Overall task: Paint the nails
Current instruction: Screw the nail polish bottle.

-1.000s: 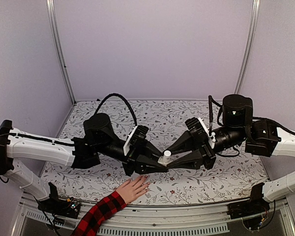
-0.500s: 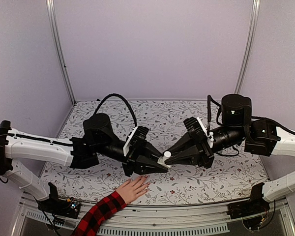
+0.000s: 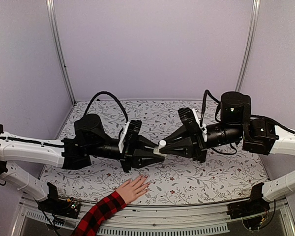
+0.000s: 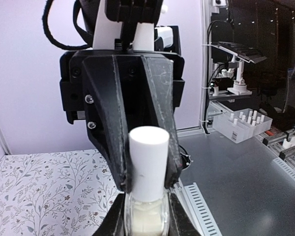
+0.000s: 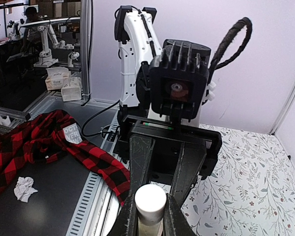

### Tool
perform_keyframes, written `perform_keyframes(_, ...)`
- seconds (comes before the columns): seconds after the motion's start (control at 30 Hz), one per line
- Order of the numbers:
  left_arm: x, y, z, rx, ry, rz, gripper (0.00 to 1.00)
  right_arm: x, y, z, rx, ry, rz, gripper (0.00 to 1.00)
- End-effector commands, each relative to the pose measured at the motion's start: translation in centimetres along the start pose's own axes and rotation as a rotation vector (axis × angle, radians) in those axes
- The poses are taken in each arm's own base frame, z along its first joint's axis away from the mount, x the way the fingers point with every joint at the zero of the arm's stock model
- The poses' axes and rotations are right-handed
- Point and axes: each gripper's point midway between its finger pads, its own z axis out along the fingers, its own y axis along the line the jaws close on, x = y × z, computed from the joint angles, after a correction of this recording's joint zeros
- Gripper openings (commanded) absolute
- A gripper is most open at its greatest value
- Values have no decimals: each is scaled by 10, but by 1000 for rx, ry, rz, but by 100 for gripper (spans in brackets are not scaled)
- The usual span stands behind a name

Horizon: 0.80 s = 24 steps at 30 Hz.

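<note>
A small clear bottle (image 3: 161,149) with a white cap (image 3: 162,143) hangs above the table's middle, between both arms. My left gripper (image 3: 159,154) is shut on its glass body (image 4: 147,216). My right gripper (image 3: 165,148) is shut on the white cap (image 5: 150,201), facing the left one tip to tip. A light-skinned hand (image 3: 133,189) in a red-and-black plaid sleeve (image 3: 101,213) lies flat at the table's near edge, below and left of the bottle. The nails (image 3: 146,179) are tiny and barely show. In the right wrist view only the plaid sleeve (image 5: 91,160) appears.
The table has a floral cloth (image 3: 221,172) and lilac walls on three sides. A ridged metal rail (image 3: 177,227) runs along the near edge. Beyond the table, the left wrist view shows a bench with small white parts (image 4: 241,123).
My right gripper has shut on the white cap. Both grippers and the bottle have shifted a little left and up. The hand has stayed put.
</note>
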Motion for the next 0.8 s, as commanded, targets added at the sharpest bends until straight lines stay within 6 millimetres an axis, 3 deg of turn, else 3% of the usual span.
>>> perform_keyframes(0.0, -39, 27, -14, -166, -119, 75, 0, 22, -5, 7, 31, 56, 72, 0)
perform_keyframes(0.23, -41, 50, -25, -323, -139, 72, 0, 27, -26, 10, 141, 66, 113, 0)
perform_keyframes(0.43, -39, 85, -41, -545, -155, 42, 0, 37, -55, 11, 297, 85, 164, 0)
perform_keyframes(0.57, -28, 106, -50, -678, -160, 18, 0, 45, -79, 15, 419, 73, 218, 0)
perform_keyframes(0.77, -15, 129, -54, -808, -155, -6, 0, 66, -99, 22, 521, 74, 301, 0)
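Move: The nail polish bottle is upright between the left fingers, with its white cap about 3 cm above that hand, straight over it. The right fingers are already shut on the cap, and the bottle's body is some 3 cm directly below them. From either hand, the model hand on the table is about 10 cm to the left, roughly level front to back, and nearly 30 cm down. Screw while travelling: with both grippers keeping their hold, left on the bottle and right on the cap, swing them forward together about 10 cm, speeding up as they go. Meanwhile turn the left wrist counter-clockwise some 35 degrees and the right wrist clockwise about 30, so the cap is twisted clockwise against the bottle. ##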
